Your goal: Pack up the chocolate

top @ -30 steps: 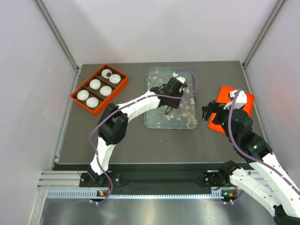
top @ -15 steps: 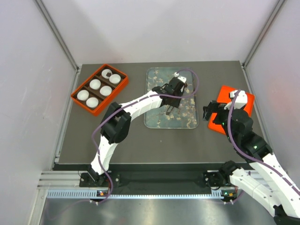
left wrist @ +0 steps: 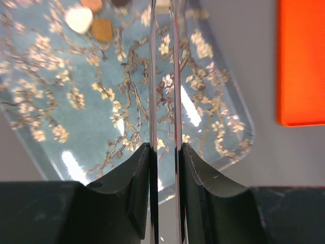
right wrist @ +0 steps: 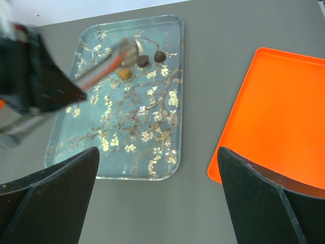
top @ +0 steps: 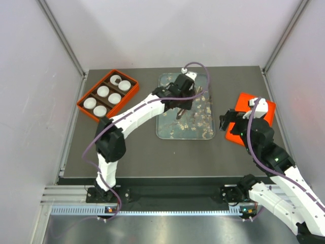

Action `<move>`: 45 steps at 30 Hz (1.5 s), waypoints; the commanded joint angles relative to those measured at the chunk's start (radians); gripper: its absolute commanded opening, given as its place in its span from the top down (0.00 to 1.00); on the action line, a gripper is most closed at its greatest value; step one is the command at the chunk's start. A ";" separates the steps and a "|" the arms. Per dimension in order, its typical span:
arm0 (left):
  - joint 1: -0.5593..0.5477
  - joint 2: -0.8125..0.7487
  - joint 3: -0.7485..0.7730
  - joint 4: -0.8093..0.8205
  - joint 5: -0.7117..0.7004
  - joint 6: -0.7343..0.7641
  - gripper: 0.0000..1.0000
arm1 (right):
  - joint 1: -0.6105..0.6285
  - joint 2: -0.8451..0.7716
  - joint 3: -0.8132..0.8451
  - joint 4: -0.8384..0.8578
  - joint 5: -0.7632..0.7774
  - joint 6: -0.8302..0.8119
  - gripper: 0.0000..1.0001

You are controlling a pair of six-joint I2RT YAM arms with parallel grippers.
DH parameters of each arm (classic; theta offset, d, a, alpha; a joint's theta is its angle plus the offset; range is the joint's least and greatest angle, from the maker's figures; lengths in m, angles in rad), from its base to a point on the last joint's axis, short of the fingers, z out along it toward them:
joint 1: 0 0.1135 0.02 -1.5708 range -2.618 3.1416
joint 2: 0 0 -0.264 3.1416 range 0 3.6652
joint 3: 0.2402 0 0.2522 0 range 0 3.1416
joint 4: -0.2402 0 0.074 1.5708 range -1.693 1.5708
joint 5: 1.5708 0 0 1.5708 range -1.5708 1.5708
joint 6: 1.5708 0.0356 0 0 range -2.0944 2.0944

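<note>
Several small pieces of the chocolate lie at the far end of the blossom-print tray point(right wrist: 152, 152): two dark ones point(right wrist: 143, 61), a tan one point(right wrist: 125, 73), and a cream one point(left wrist: 78, 19) in the left wrist view. My left gripper point(left wrist: 166, 147) point(top: 180, 104) hangs over the tray, shut on metal tongs point(left wrist: 163, 76) whose blades stand a narrow gap apart. The tong tips point(right wrist: 133, 47) are raised above the chocolates. I cannot tell whether they hold one. My right gripper point(right wrist: 157, 157) point(top: 228, 124) hovers open between the tray and the orange lid.
An orange box point(top: 84, 99) at the back left holds several white paper cups point(top: 103, 91); one cup point(top: 116, 80) has a dark piece in it. The flat orange lid point(top: 264, 109) lies right of the tray. Grey walls close in both sides.
The left arm's elbow has swung left and its gripper has risen almost straight up. The tong blades have come closer together. The right arm has stayed put.
</note>
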 commanded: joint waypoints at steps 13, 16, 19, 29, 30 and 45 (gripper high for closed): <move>0.145 -0.282 -0.085 -0.128 -0.202 0.010 0.71 | 0.013 -0.004 0.020 0.020 -0.056 0.047 0.00; 0.246 -0.313 -0.128 -0.126 -0.179 -0.005 0.71 | 0.013 0.000 0.019 0.018 -0.053 0.046 0.00; 0.361 -0.335 -0.172 -0.111 -0.165 -0.007 0.71 | 0.013 0.010 0.019 0.021 -0.055 0.044 0.00; 0.617 -0.229 -0.140 -0.066 -0.099 0.039 0.72 | 0.013 0.034 0.019 0.035 -0.053 0.033 0.00; 0.621 -0.209 -0.132 -0.065 -0.097 0.042 0.72 | 0.013 0.036 0.017 0.033 -0.052 0.030 0.00; 0.641 -0.094 -0.065 -0.069 -0.108 0.071 0.71 | 0.013 0.088 0.022 0.078 -0.047 0.016 0.00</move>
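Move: The left hand already holds the cream chocolate; the empty paper cup at the orange box's far right lies about 33 cm left, 10 cm ahead and 7 cm below. The cup with a brown chocolate is about 4 cm left and 3 cm farther out of it; the next empty cup is 5 cm left and 7 cm nearer. From the right hand the aimed-at cup lies some 43 cm left, 23 cm ahead, 17 cm lower. Left hand keeps its pinch, rises, swings about 33 cm left, turning counter-clockwise, then sinks forward over the cup. ##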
